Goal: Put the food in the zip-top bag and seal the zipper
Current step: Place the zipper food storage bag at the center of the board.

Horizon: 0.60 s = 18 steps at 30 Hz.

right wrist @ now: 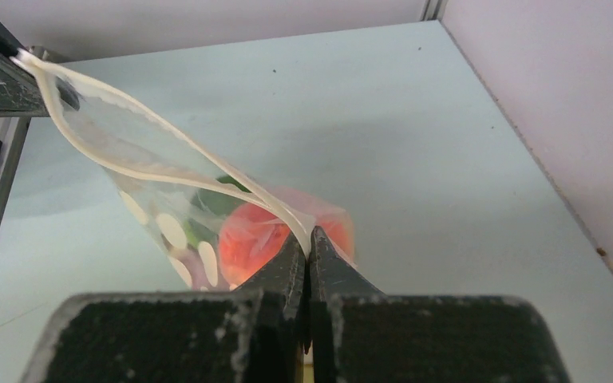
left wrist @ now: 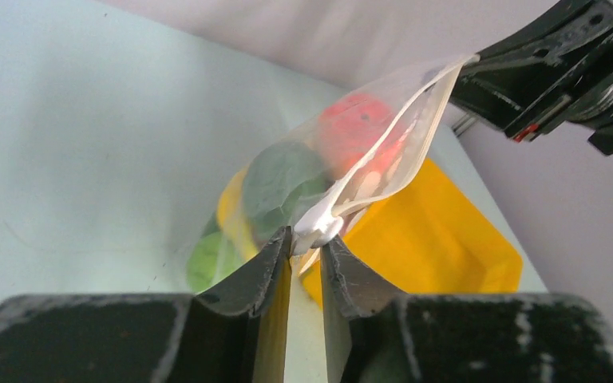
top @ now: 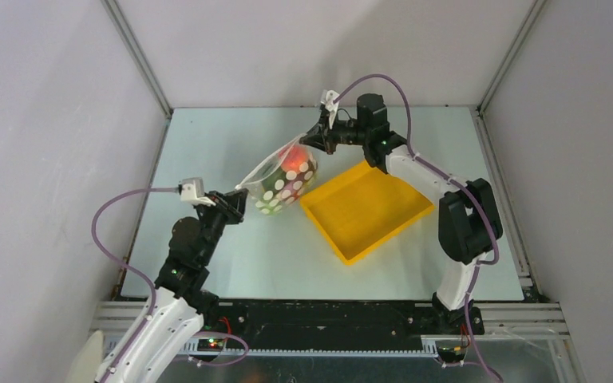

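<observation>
The zip-top bag point(top: 286, 182), clear with white dots, hangs above the table, stretched between both grippers. The food fills it: a red tomato point(left wrist: 355, 124), green pieces point(left wrist: 283, 179) and a yellow piece point(left wrist: 231, 211). The white zipper point(left wrist: 383, 148) runs taut along the bag's top edge. My right gripper point(right wrist: 309, 239) is shut on the zipper's far end, next to the tomato point(right wrist: 251, 235). My left gripper point(left wrist: 307, 239) has its jaws slightly parted, and the crumpled near end of the zipper sits at its fingertips. From above, the left gripper point(top: 238, 199) is at the bag's lower left and the right gripper point(top: 319, 137) at its upper right.
A yellow tray point(top: 367, 207) with nothing in it lies on the table just right of the bag and under the right arm. The enclosure's walls stand on three sides of the pale table.
</observation>
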Available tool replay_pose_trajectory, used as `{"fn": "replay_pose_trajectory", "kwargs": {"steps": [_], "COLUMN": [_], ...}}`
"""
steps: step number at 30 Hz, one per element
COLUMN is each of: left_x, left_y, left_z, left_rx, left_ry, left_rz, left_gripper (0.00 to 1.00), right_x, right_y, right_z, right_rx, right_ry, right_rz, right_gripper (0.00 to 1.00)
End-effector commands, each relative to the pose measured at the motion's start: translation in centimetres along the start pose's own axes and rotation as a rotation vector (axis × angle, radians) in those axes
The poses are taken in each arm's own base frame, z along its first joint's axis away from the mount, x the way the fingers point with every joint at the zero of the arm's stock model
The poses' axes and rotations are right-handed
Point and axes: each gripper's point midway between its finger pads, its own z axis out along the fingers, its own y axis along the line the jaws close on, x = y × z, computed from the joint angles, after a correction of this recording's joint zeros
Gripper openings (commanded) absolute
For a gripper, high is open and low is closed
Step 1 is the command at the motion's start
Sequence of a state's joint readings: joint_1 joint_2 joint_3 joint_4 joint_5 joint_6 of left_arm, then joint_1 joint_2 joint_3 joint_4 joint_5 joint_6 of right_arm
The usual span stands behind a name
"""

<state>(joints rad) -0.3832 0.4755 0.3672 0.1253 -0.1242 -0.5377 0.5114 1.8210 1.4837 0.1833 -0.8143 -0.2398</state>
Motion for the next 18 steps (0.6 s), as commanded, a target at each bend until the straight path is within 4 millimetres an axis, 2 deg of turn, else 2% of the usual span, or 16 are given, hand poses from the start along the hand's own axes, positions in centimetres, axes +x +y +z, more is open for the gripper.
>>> {"fn": "replay_pose_trajectory", "kwargs": {"steps": [1, 3, 5, 8, 11, 13, 14, 15, 16, 17, 18], "left_x": [0.5, 1.8, 2.6, 3.0, 3.3, 3.2, 3.6, 3.2, 3.9, 3.4, 4.2], "left_y": [0.2, 0.4, 0.6, 0.7, 1.3, 1.5, 0.6, 1.3, 0.5, 1.4, 0.0], "left_z": [-0.2, -0.3, -0.4, -0.4, -0.2, 0.1, 0.2, 0.5, 0.7, 1.0, 0.8], "left_rx": [0.033, 0.045, 0.056, 0.066, 0.053, 0.067, 0.136, 0.132, 0.208, 0.197, 0.308], "left_ry": [-0.013, 0.021, 0.034, 0.034, 0.039, 0.050, 0.075, 0.070, 0.113, 0.111, 0.156], "left_rz": [0.061, 0.067, 0.070, 0.087, 0.107, 0.128, 0.145, 0.150, 0.154, 0.155, 0.157], "left_gripper": [0.26, 0.34, 0.47, 0.75, 0.93, 0.98, 0.99, 0.99, 1.00, 1.00, 1.00], "right_x": [-1.1, 0.1, 0.9, 1.4, 1.7, 1.8, 1.8, 1.9, 1.7, 1.5, 1.6], "right_y": [-0.2, 0.2, 0.8, 1.3, 1.4, 1.4, 1.4, 1.4, 1.4, 1.4, 1.5], "right_z": [-0.1, -0.1, -0.1, -0.3, -0.6, -0.7, -0.7, -0.7, -0.8, -0.7, -0.7], "right_rx": [-0.095, -0.133, -0.169, -0.198, -0.213, -0.219, -0.222, -0.228, -0.232, -0.240, -0.246], "right_ry": [-0.073, -0.057, -0.042, -0.026, -0.010, 0.005, 0.013, 0.014, 0.016, 0.013, 0.013], "right_rz": [-0.045, -0.025, -0.017, -0.005, -0.014, -0.019, -0.013, -0.020, -0.018, -0.022, -0.019], "right_gripper": [0.00, 0.00, 0.00, 0.00, 0.00, 0.00, 0.00, 0.00, 0.00, 0.00, 0.00]}}
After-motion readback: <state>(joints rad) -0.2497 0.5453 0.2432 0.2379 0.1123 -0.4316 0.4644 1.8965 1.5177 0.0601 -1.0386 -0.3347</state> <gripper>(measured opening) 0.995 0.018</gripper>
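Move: The left hand has the near-left end of the bag's mouth between slightly parted fingertips. The bag's food-filled body lies about 7 cm ahead of that hand, 10 cm to its right and some 11 cm below it. The right hand pinches the mouth's other end, with the body about 7 cm back, 5 cm left and 15 cm below. The yellow tray's middle is roughly 8 cm back and 17 cm right of the right hand, 26 cm below it. Downward with both hands: the left sinks about 5 cm, nearly in place, while its loosened fingers spread fully and let go of the mouth's near-left end. The right hand keeps its pinch on the other end and lowers it towards the board by nearly 4 cm, turning some 10 degrees counter-clockwise and easing slightly back. ##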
